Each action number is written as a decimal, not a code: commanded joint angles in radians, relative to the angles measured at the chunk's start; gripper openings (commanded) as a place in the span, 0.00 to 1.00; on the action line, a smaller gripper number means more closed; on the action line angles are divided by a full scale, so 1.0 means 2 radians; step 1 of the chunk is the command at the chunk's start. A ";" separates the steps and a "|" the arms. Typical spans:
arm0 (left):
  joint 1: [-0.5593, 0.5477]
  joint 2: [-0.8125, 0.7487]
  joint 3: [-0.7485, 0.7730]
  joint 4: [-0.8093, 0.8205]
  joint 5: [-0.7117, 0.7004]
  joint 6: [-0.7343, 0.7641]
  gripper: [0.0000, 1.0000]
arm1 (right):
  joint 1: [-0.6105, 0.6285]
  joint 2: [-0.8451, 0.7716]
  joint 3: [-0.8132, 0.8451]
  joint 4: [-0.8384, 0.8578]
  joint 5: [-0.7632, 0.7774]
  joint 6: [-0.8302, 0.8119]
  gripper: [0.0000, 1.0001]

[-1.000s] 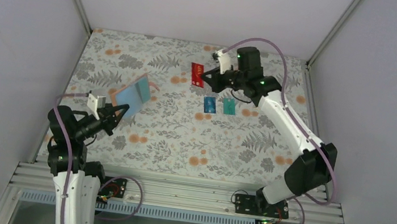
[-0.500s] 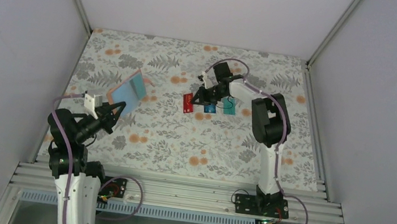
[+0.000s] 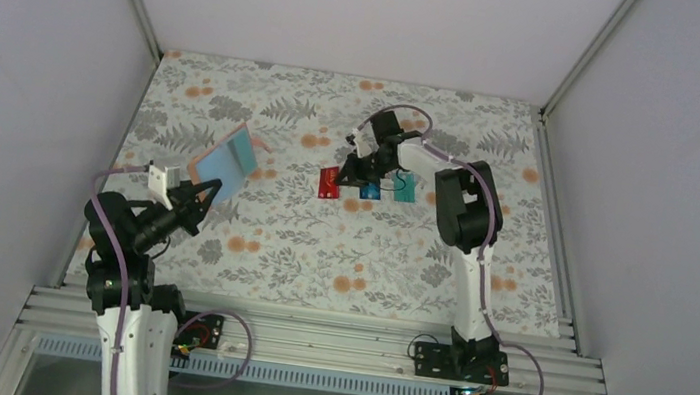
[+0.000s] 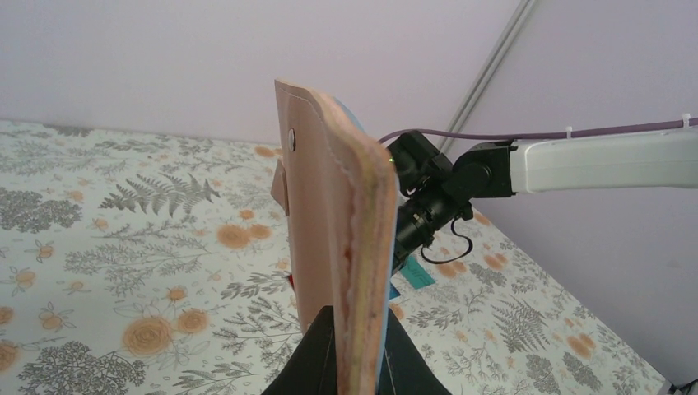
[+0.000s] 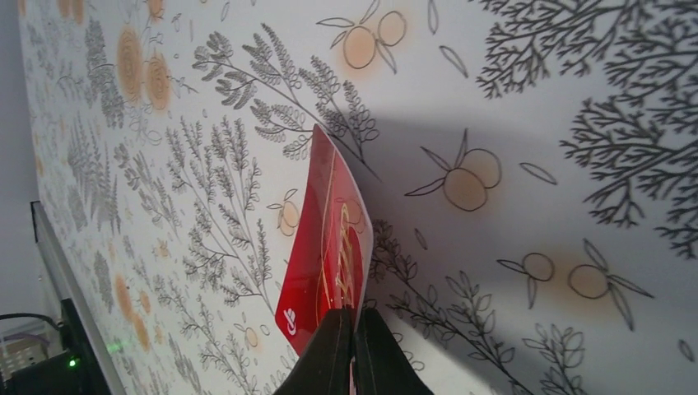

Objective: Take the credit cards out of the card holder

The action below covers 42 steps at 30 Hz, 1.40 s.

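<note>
My left gripper [image 3: 206, 194] is shut on the lower edge of the card holder [image 3: 229, 163] and holds it upright above the left of the table, its light blue inside facing the top camera. The left wrist view shows the card holder [image 4: 342, 214] edge-on, tan outside, between the fingers of the left gripper [image 4: 355, 319]. My right gripper [image 3: 342, 174] is shut on the red card [image 3: 330, 183], low over the cloth. In the right wrist view the red card [image 5: 329, 247] stands tilted out of the right gripper [image 5: 352, 313]. The blue card [image 3: 370, 191] and the teal card [image 3: 404, 188] lie flat beside it.
A floral cloth [image 3: 320, 244] covers the table, with white walls on three sides and a metal rail [image 3: 308, 339] along the near edge. The right arm [image 3: 465, 212] reaches far over the middle. The teal card [image 4: 417, 274] lies under that arm's wrist [image 4: 428, 206].
My right arm has swung from the back of the table down and towards the middle, carrying the red card to just left of the blue card. The left gripper has kept the holder at the same height.
</note>
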 commanded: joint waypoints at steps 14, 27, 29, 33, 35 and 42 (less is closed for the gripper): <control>0.004 -0.007 0.001 0.023 0.025 -0.003 0.02 | 0.003 -0.038 0.023 -0.016 0.126 0.017 0.35; 0.004 0.028 0.086 0.020 0.220 0.149 0.02 | 0.057 -0.392 -0.136 0.181 -0.134 -0.121 0.63; 0.004 0.027 0.096 0.004 0.249 0.171 0.02 | 0.076 -0.405 -0.133 0.177 -0.145 -0.135 0.68; 0.005 0.027 0.119 -0.054 0.287 0.232 0.02 | 0.128 -0.413 -0.127 0.172 -0.132 -0.165 0.74; 0.005 0.029 0.131 -0.078 0.292 0.253 0.03 | 0.141 -0.411 -0.119 0.161 -0.142 -0.182 0.75; 0.006 0.034 0.143 -0.059 0.238 0.201 0.02 | 0.145 -0.419 -0.110 0.122 -0.157 -0.219 0.79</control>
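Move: The right hand still pinches the red card just over the table, its middle about 2 cm left of the fingers and 2 cm lower. The blue card lies 8 cm to the right and 1 cm nearer, the teal card 17 cm right and 1 cm farther out. The card holder hangs about 22 cm left, 15 cm back and 25 cm above. The left hand grips the holder, whose middle is 4 cm ahead, 2 cm right and 2 cm higher. Right releases the red card, rises some 35 cm and back towards the holder, which left draws back clockwise. ##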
